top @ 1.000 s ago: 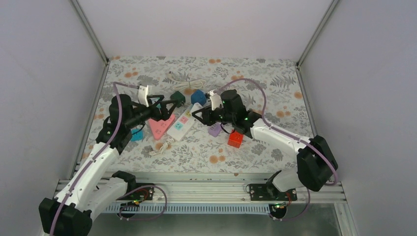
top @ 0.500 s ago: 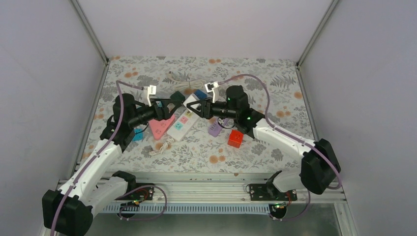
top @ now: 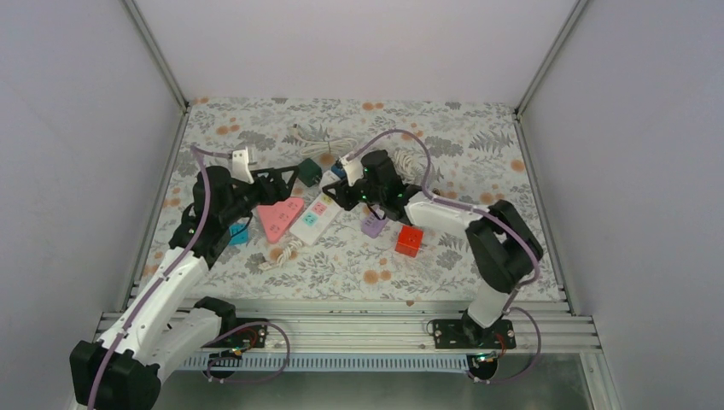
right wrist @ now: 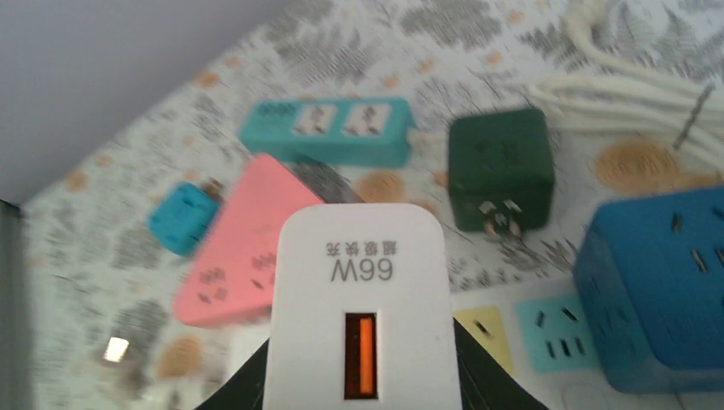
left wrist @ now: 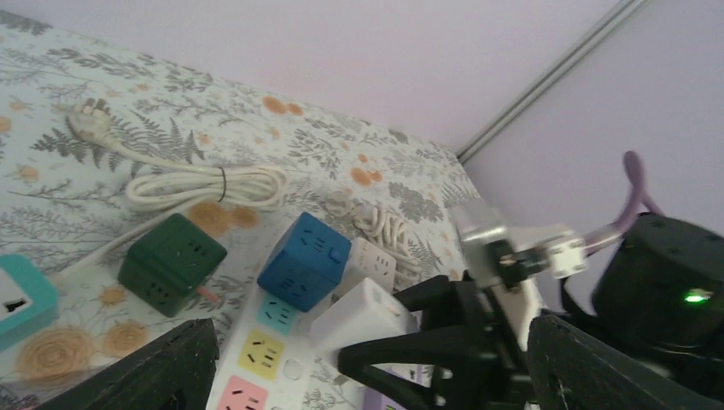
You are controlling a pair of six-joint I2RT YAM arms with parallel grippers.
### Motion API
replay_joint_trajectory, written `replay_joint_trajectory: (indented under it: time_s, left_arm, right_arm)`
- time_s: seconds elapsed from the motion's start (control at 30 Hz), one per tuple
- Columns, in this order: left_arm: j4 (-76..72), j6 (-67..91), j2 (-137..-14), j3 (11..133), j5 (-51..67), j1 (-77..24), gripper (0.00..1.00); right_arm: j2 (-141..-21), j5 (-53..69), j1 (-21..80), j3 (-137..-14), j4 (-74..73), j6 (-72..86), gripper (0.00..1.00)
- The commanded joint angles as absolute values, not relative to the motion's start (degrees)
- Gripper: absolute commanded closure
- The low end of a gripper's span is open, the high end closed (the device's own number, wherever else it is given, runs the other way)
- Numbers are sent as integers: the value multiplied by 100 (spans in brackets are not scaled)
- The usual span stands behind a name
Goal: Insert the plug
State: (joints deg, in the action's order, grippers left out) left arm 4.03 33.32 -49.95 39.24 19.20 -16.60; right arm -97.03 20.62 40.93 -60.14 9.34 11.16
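Observation:
My right gripper (top: 337, 190) is shut on the plug (right wrist: 363, 307), a white 66W charger block with an orange USB port. It holds the plug (left wrist: 363, 320) low over the far end of the white power strip (top: 314, 213), near the strip's yellow (right wrist: 482, 329) and cyan (right wrist: 555, 333) sockets. I cannot tell whether the plug touches the strip. My left gripper (top: 290, 184) stands open just left of the strip, facing the plug, with nothing in it.
A blue cube socket (left wrist: 305, 260) and a green one (left wrist: 171, 262) sit beyond the strip's far end. A pink triangular strip (top: 280, 218) and a teal strip (top: 239, 232) lie left. A purple adapter (top: 372, 225) and red cube (top: 409, 241) lie right. A coiled white cable (top: 324, 145) lies behind.
The right arm has swung left and folded in, carrying the plug up and then back down by the strip's far end. The left gripper has closed a little and drawn back slightly left.

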Motion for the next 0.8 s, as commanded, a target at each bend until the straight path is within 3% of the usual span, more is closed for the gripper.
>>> replay_joint_trajectory:
  time_s: [0.0, 0.77]
  left_arm:
    - [567, 3164, -4886, 3882, 1567, -1625, 10]
    - [608, 3249, -5108, 3956, 1409, -1610, 8]
  right_arm:
    - [-10208, 1558, 4036, -6197, 1191, 176, 77]
    - [-11351, 1417, 3990, -6534, 1489, -234, 79]
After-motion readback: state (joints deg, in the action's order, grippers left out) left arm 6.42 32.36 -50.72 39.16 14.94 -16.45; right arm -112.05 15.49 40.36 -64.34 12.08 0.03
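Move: The yellow socket on the long white power strip, where the white plug held by the right hand is headed, lies about 4 cm ahead of that hand, 2 cm to its left and some 12 cm below. The blue cube on the strip stands roughly 7 cm beyond the socket and 3 cm to its right, the green cube 7 cm beyond and 5 cm left. The pink triangle is about 14 cm left of the right hand and 1 cm back. From the left hand the socket is some 7 cm ahead, 8 cm right, 22 cm down. The white plug, still gripped in the right fingers, is brought down fast onto the yellow socket's place, about 9 cm lower, while easing some 3.5 cm forward; the fingers tip down by roughly 10 degrees. Most of the drop comes first, then the descent nearly halts as the hand creeps forward beside the blue cube, and a last centimetre goes down. The grip stays unchanged. ##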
